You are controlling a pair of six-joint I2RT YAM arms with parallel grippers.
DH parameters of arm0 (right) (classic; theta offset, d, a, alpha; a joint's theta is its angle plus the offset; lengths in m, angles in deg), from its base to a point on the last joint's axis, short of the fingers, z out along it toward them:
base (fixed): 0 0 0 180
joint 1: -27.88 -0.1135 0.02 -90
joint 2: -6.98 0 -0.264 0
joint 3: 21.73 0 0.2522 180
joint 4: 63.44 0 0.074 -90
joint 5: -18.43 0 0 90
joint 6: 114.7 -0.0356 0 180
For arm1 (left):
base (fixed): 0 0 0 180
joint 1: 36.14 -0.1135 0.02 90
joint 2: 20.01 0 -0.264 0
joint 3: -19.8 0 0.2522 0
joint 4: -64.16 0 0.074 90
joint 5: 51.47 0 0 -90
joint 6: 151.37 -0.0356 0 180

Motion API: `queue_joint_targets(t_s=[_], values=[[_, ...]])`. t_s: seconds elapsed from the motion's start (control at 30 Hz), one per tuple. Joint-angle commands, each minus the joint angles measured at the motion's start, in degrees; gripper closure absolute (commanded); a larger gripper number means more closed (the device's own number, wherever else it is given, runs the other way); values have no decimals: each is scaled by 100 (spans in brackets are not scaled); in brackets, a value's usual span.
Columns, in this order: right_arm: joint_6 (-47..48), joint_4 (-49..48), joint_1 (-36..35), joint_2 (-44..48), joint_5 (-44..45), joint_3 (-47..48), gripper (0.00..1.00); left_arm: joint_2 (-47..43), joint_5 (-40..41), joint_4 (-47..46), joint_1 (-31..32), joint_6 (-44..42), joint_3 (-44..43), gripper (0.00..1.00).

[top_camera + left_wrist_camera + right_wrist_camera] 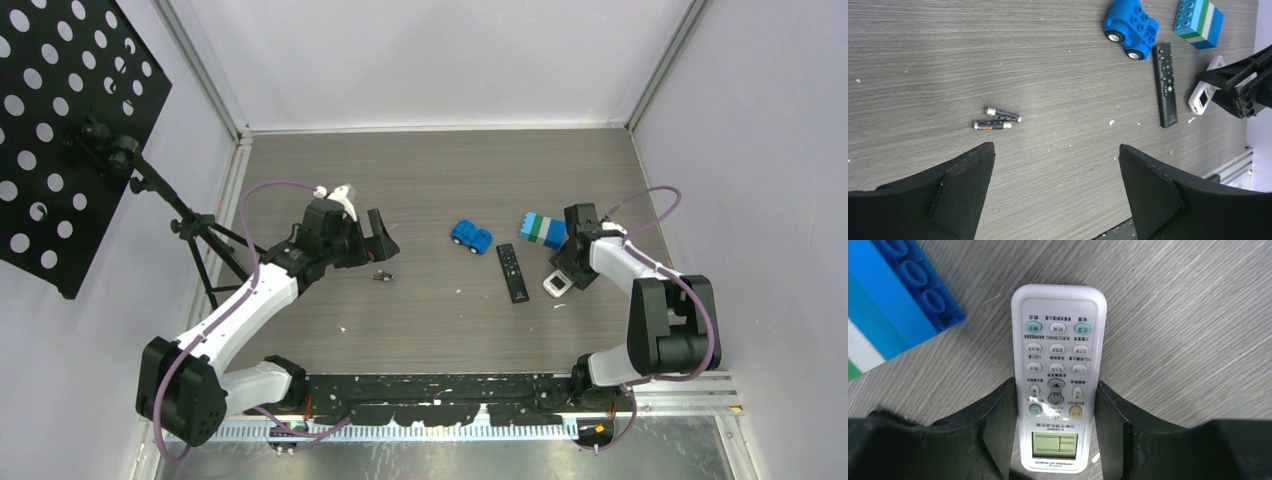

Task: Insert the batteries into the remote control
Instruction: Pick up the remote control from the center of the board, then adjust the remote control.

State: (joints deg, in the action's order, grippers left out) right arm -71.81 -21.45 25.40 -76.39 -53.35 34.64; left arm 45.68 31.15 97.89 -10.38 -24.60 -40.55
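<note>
Two batteries [997,119], thin and dark, one with an orange band, lie side by side on the wooden table; in the top view they are a small dark speck [381,274]. My left gripper [1056,146] hovers just short of them, wide open and empty. The white remote control [1058,365] lies face up with buttons and a small screen showing. My right gripper [1056,385] straddles its screen end, both fingers [998,415] pressed against its long sides. From above, this remote [556,285] sits right of centre.
A slim black remote [512,272] lies left of the white one. A blue toy car [470,236] and a stack of blue, white and green blocks [541,229] sit behind them. A black perforated board on a tripod [70,130] stands off the table's left edge.
</note>
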Motion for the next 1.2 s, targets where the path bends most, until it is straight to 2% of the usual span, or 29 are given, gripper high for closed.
queue_joint_targets(t_s=[0.0,0.07,0.1,0.23,0.3,0.4,0.47,0.53,0.63,0.7,1.0,1.07,1.17], values=[[-105,-137,21,676,-447,-40,70,-187,-521,-400,-9,-92,-125,4],[85,-431,-27,1117,-1218,-30,73,-195,-814,-585,-9,-82,-110,4],[253,-600,-104,1314,-1987,25,73,-198,-1017,-704,-9,-83,-105,4],[636,-1224,-769,1962,-3888,327,74,-195,-1503,-1273,-9,0,-96,5],[243,-2198,-1003,2211,-4686,184,74,-188,-1807,-1612,-9,115,-92,5],[-916,-4312,-1262,2257,-5471,-178,74,-152,-2377,-2210,-9,457,-79,5],[-1461,-5383,-1525,2171,-5548,-260,74,-77,-2998,-2660,-9,931,-72,4],[-1792,-6035,-1810,2005,-5452,-178,74,50,-3497,-3384,-1,1573,14,4],[-1839,-6320,-2295,1706,-5149,101,74,271,-3853,-4970,42,2637,255,4],[-1889,-6509,-2506,1558,-4909,206,74,348,-3895,-5551,59,2988,290,4],[-2445,-7603,-2884,1095,-4408,244,74,594,-3689,-5555,417,3065,55,5],[-2452,-7640,-2902,1050,-4328,240,74,640,-3697,-5548,490,3090,13,14],[-2480,-7711,-2898,1004,-4270,251,74,644,-3722,-5549,522,3086,-2,39]])
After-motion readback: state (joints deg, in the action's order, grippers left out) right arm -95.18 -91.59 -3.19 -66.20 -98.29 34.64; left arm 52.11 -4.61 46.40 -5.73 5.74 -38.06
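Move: The right fingers are already closed on the white remote control's middle, down at the table. It is bound for the open left gripper, about 42 cm to the left, level fore-and-aft and some 13 cm higher; the left hand thus has the remote 42 cm to its right and 13 cm below. From the right hand, the black remote lies 13 cm left, straight across; the block is 10 cm ahead and 5 left, the toy car 9 ahead and 22 left. Keeping its pinch on the white remote, the right hand lifts it about 30 cm and carries it as far left over the black remote, swinging from fingers-down to pointing left. The left hand comes to meet it, up 15 cm, right 12 cm and slightly back, rolling its left side down, then starts closing around the remote's near end. ##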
